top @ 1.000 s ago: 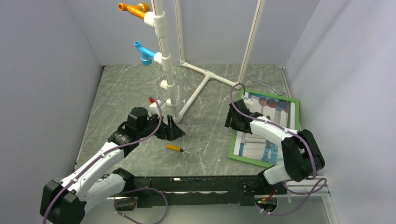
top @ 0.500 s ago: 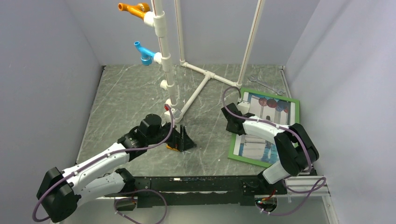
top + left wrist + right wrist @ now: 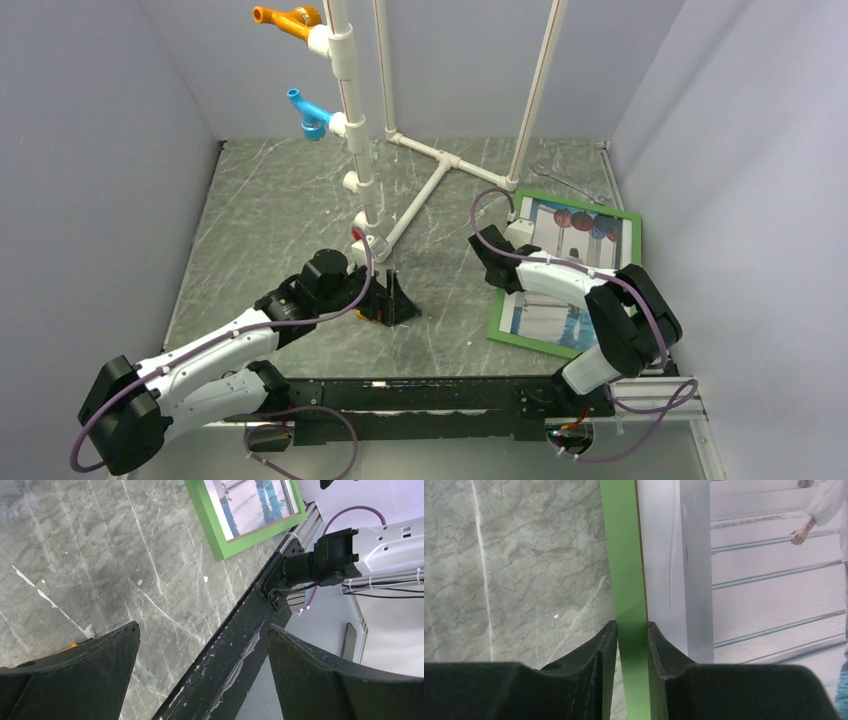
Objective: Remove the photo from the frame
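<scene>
The green frame [image 3: 535, 343] lies flat at the right of the table with the photo [image 3: 590, 235] inside it, balloons at its far end. My right gripper [image 3: 497, 262] sits at the frame's left rail. In the right wrist view its jaws press on both sides of that green rail [image 3: 624, 555], shut on it, with the photo's [image 3: 764, 580] white border just to the right. My left gripper [image 3: 395, 300] hovers mid-table, wide open, with nothing between its fingers [image 3: 90, 670]. The frame's near corner [image 3: 210, 530] shows ahead of it.
A white pipe stand [image 3: 370, 130] with orange [image 3: 285, 20] and blue [image 3: 312, 115] fittings rises at the back centre. A wrench [image 3: 565, 180] lies behind the frame. An orange-handled screwdriver [image 3: 365, 314] lies under my left gripper. The black base rail [image 3: 420, 395] runs along the near edge.
My right gripper has closed onto the frame's left rail. My left arm has swung right and nearer, over the screwdriver, still open.
</scene>
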Available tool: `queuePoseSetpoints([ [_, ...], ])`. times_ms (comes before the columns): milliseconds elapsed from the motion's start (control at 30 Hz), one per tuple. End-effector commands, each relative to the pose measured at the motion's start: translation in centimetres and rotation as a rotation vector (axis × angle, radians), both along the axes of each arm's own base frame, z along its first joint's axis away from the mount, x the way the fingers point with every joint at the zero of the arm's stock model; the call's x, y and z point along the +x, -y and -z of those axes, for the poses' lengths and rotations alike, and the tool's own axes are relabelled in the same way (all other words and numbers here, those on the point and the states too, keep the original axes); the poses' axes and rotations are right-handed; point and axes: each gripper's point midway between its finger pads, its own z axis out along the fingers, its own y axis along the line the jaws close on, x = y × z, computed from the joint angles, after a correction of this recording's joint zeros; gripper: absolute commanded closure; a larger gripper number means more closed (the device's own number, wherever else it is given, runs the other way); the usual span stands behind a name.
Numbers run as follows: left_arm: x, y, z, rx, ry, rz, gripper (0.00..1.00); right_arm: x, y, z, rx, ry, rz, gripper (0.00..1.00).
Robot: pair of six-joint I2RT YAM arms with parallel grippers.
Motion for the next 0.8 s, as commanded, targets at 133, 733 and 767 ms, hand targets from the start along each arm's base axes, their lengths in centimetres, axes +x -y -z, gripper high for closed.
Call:
queuePoseSetpoints([
  [133, 0.7, 0.6, 0.3, -0.033, 0.007, -0.025, 0.01, -0.4, -7.3, -0.4, 0.258, 0.003, -0.105, 0.92],
  [733, 0.2, 3.4, 4.0, -0.110, -0.148, 0.032, 0.01, 0.0, -14.6, -4.8, 0.586, 0.113, -0.254, 1.00],
  [767, 0.1, 3.5, 4.0, -0.114, -0.143, 0.031, 0.01, 0.0, -14.9, -5.1, 0.604, 0.121, -0.262, 1.00],
])
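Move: The right hand already grips the left rail of the photo frame; the frame's middle lies about 15 cm to its right, 3 cm ahead and 1 cm lower, and the pipe stand's right foot some 28 cm ahead and 5 cm right. From the left hand, the frame's middle is roughly 35 cm right, 16 cm ahead and 13 cm below; its near left corner is about 17 cm right and level fore-and-aft, and the screwdriver 5 cm ahead, 6 cm left, both also 13 cm below. Keeping its pinch on the frame's left rail, the right hand drags the frame about 11 cm left towards the left gripper, rolling some 20 degrees so its left side rises and swinging slightly counter-clockwise. The left hand sinks about 6 cm beside the approaching near left corner, edging a little right, fingers still wide open. ##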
